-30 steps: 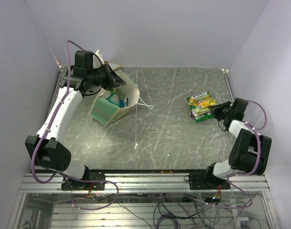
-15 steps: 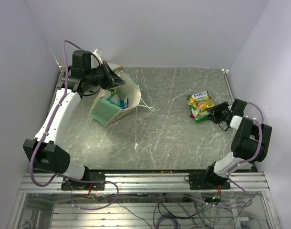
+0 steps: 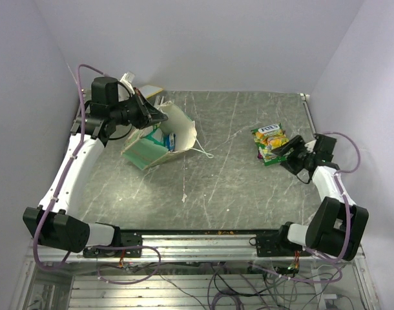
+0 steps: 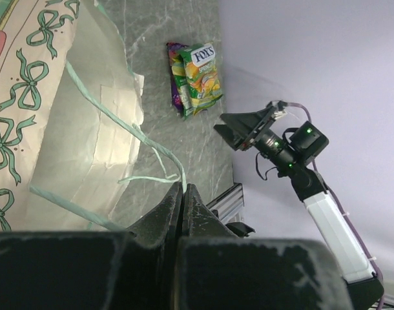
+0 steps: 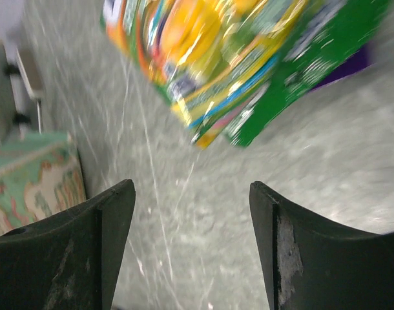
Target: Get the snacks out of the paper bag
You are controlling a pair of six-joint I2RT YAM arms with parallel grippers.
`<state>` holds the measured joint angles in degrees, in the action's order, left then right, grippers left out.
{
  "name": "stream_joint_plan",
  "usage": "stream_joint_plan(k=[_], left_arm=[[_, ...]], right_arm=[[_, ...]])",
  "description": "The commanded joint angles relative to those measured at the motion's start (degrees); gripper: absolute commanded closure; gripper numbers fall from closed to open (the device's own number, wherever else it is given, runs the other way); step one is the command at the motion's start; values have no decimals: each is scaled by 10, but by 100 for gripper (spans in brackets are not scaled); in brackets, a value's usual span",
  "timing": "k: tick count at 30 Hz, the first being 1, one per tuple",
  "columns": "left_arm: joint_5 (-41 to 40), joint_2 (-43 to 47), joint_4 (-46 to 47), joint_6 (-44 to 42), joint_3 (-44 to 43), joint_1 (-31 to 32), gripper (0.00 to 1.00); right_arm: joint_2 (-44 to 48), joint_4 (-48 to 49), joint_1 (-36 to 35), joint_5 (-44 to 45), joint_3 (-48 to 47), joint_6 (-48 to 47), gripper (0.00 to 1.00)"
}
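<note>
The paper bag [image 3: 145, 150] lies tipped on its side at the table's back left, mouth facing right; its cream bow-patterned panel [image 4: 16, 110] shows along the left side of the left wrist view. My left gripper [image 3: 153, 115] is at the bag's upper rim, jaws shut on a thin string handle [image 4: 173, 165]. Something teal and white [image 3: 161, 137] shows inside the mouth. The snacks [image 3: 270, 142] lie stacked on the table at the right: a green and yellow-orange packet [image 4: 200, 74] with a white oval logo over a purple one. My right gripper [image 3: 283, 150] stands open just short of them [image 5: 248, 58], nothing between its fingers [image 5: 192, 187].
A second string handle [image 3: 203, 151] trails from the bag onto the grey marbled table [image 3: 223, 187]. Lilac walls close in the back and both sides. An aluminium rail [image 3: 197, 244] runs along the near edge.
My right gripper has opened, let go of the snack packets and drawn back slightly. My left arm has shifted, pulling the bag's rim a little to the right.
</note>
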<state>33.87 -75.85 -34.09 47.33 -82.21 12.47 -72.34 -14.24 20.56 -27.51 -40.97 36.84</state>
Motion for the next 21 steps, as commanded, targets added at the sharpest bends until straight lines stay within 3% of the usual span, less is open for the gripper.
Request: stream_joint_plan(k=[1, 7, 11, 21], left_arm=[[29, 27, 36, 28, 19, 15, 93], [-7, 34, 41, 46, 32, 88, 93], [-33, 47, 71, 72, 44, 122, 93], [-87, 109, 20, 81, 107, 187, 93]], right_arm=[[13, -27, -101, -55, 8, -18, 29], [6, -25, -262, -35, -42, 3, 30], [22, -15, -334, -8, -64, 6, 30], [24, 101, -493, 18, -56, -18, 32]])
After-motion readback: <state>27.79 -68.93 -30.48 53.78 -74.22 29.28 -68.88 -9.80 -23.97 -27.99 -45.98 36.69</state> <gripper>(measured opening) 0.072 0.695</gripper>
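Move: The snacks still in the bag lie about 46 cm to the right hand's left, 9 cm ahead and some 4 cm lower. The right rim of the bag mouth stands roughly 35 cm left and 8 cm ahead, and the snack pile already laid out is just 7 cm ahead, 3 cm left and 8 cm below. From the left hand, the bagged snacks are about 6 cm ahead, level sideways and some 26 cm down. The left fingers keep their pinch on the bag's cord handle and haul it back and to the right, about 10 cm in all, the wrist turning slightly clockwise. Meanwhile the empty right hand leaves the snack pile and sweeps fast to its left, some 25 cm towards the bag mouth, drawing back a little and then rising; its fingers stay wide open as the wrist swings about 45 degrees counter-clockwise. ##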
